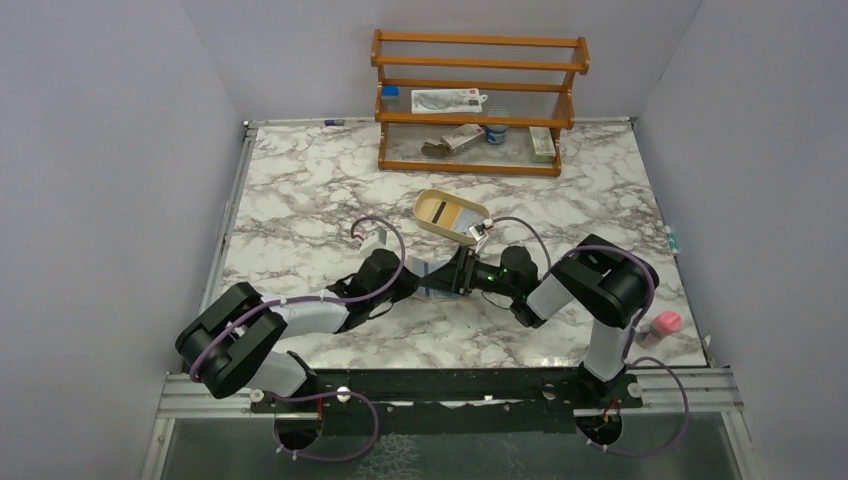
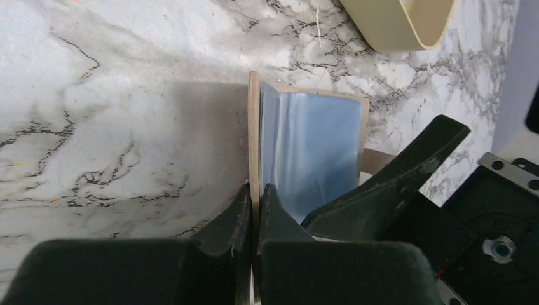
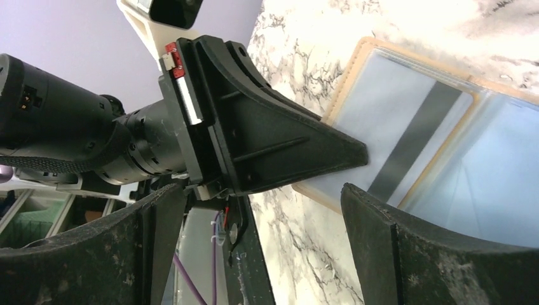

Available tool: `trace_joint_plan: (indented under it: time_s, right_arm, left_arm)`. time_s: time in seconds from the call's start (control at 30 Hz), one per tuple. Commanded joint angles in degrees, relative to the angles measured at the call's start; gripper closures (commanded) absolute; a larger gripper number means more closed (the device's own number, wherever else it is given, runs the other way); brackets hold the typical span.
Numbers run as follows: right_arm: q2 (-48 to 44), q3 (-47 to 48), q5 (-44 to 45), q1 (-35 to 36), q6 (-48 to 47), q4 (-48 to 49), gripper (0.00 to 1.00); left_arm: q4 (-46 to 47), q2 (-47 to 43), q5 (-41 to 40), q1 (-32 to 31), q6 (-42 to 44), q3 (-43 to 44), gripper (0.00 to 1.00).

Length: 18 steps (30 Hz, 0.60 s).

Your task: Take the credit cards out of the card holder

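Note:
The card holder (image 1: 437, 280) lies open on the marble table between my two grippers; its tan rim and light blue panel (image 2: 311, 143) show in the left wrist view. My left gripper (image 2: 255, 198) is shut on one tan flap, holding it upright on edge. A whitish-grey card with a dark band (image 3: 413, 130) sits inside the holder's clear sleeve (image 3: 365, 57). My right gripper (image 3: 260, 213) is open and empty, low over the holder's near edge, with one finger (image 3: 407, 254) above the sleeve. A yellow-orange card lies in the oval tan tray behind the holder.
An oval tan tray (image 1: 448, 215) stands just behind the holder, also in the left wrist view (image 2: 397, 28). A wooden rack (image 1: 478, 100) with packets stands at the back. A pink object (image 1: 665, 322) sits at the right edge.

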Motion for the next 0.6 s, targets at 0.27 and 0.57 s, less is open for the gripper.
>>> trace_joint_plan:
  time_s: [0.27, 0.57]
  right_arm:
    - [11.31, -2.87, -0.92, 0.27, 5.84, 17.64, 0.04]
    - [9.68, -2.99, -0.12, 0.27, 3.43, 12.20, 0.04]
  left_arm:
    - [0.07, -3.39, 0.76, 2.25, 2.79, -9.16, 0.91]
    - [0.80, -3.39, 10.51, 9.40, 7.01, -10.09, 0.32]
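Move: The left gripper already pinches the card holder's raised left page, whose middle is about 1 cm ahead of it and 1 cm lower. The blue page lies roughly 4 cm to its right, 1 cm ahead and 3 cm below. From the wide-open right gripper that blue page is about 2 cm to its right, level fore and aft, and 7 cm below. The yellow tray sits some 13 cm beyond the blue page and 3 cm to the right of it. Lower the right gripper about 2.5 cm, jaws staying wide, until its lower finger bears on the blue page near the fold, then hold it there. Meanwhile swing the left gripper about 2.5 cm to the left, taking the raised page outward, and spread its fingers over the last part to let go of it. ##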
